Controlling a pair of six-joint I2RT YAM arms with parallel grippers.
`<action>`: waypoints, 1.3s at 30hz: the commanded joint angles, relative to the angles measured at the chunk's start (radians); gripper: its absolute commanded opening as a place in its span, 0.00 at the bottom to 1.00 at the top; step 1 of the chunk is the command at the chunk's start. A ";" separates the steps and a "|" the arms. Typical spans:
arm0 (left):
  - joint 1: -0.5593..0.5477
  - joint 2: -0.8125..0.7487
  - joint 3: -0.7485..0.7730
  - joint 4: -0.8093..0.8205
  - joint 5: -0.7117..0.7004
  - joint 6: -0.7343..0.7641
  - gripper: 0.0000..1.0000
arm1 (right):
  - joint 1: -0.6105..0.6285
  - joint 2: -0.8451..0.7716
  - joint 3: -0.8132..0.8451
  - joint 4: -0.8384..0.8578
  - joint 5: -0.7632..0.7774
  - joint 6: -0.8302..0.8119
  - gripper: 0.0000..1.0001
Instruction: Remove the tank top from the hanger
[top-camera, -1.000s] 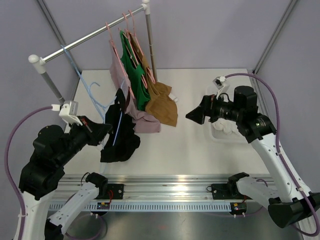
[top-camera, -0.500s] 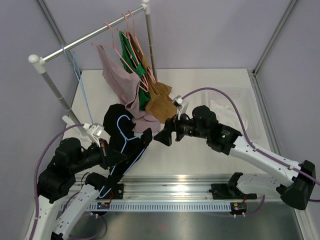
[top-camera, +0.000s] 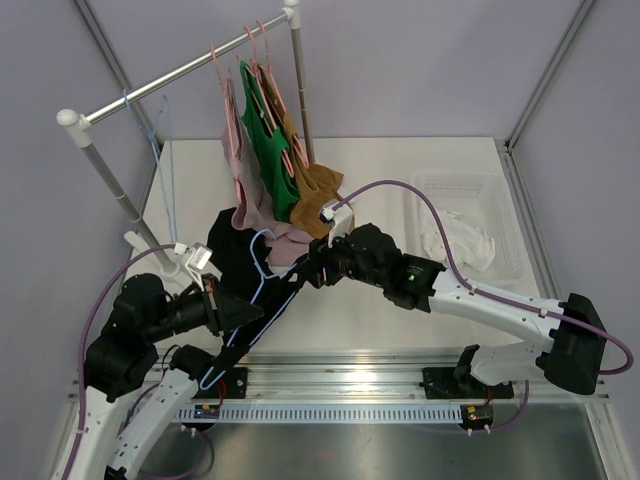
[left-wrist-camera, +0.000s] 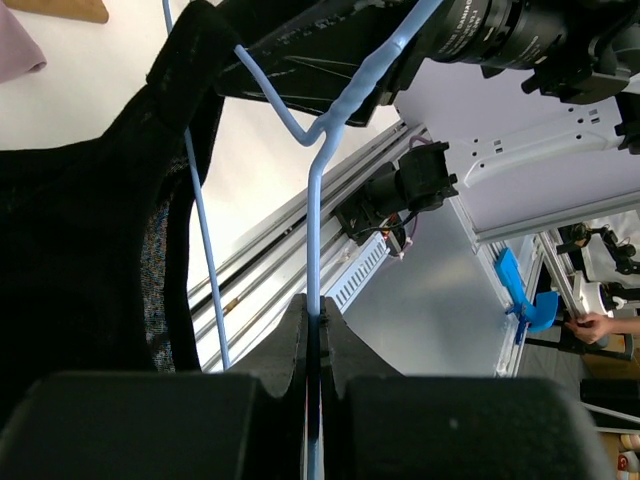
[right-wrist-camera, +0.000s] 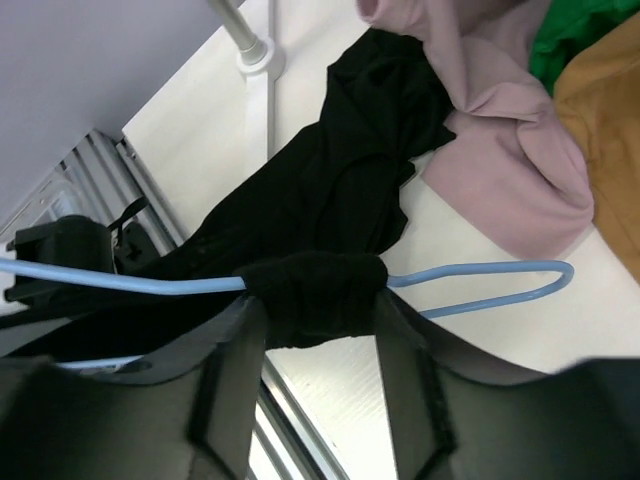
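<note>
The black tank top (top-camera: 236, 258) hangs on a light-blue wire hanger (top-camera: 262, 265) held low over the table's near left. My left gripper (top-camera: 240, 314) is shut on the hanger's wire shoulder (left-wrist-camera: 315, 230), which runs up between the closed fingers (left-wrist-camera: 290, 335). My right gripper (top-camera: 306, 272) reaches in from the right. In the right wrist view its two fingers stand either side of a bunched black strap (right-wrist-camera: 315, 290) wrapped over the hanger's arm (right-wrist-camera: 480, 268), closing on it. The rest of the tank top (right-wrist-camera: 330, 180) drapes below on the table.
A metal rail (top-camera: 170, 75) on two posts carries pink (top-camera: 240, 150), green (top-camera: 268, 150) and brown (top-camera: 320, 195) garments on pink hangers, plus a bare blue hanger (top-camera: 160, 130). A white tray (top-camera: 505, 215) with white cloth sits at the right.
The left arm drew the hanger and tank top down from the rail toward the near edge. The right arm swung across from the tray side, and its jaws narrowed onto the strap.
</note>
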 joint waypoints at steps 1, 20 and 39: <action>-0.003 0.011 -0.007 0.106 0.055 -0.044 0.00 | 0.011 -0.018 -0.002 0.056 0.107 -0.033 0.51; -0.003 0.045 -0.012 0.125 0.167 0.049 0.00 | -0.256 -0.027 0.062 -0.306 0.511 -0.007 0.00; -0.132 0.255 -0.052 1.570 -0.161 -0.301 0.00 | -0.274 -0.499 0.249 -0.506 0.077 -0.067 0.00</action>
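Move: The black tank top's near strap, gathered over the hanger wires, lies between the right hand's half-open fingers, about 1 cm ahead and 1 cm left, level. The hanger's free corner is some 7 cm ahead and 4 cm right, level; the pink top's hem is about 11 cm ahead, 4 cm left and 15 cm lower. From the left hand, already gripping the hanger, that strap lies roughly 6 cm ahead and 9 cm right, level. Forward and to the right, some 10 and 15 cm, the right hand draws the strap along and past the hanger's free corner after shutting its fingers on it, swinging about 35 degrees clockwise; then it climbs well above its start while coming back. The left hand keeps its grip on the hanger, almost still at first, then lifts it about 15 cm and tips its fingers upward, with a smaller forward and rightward shift. ##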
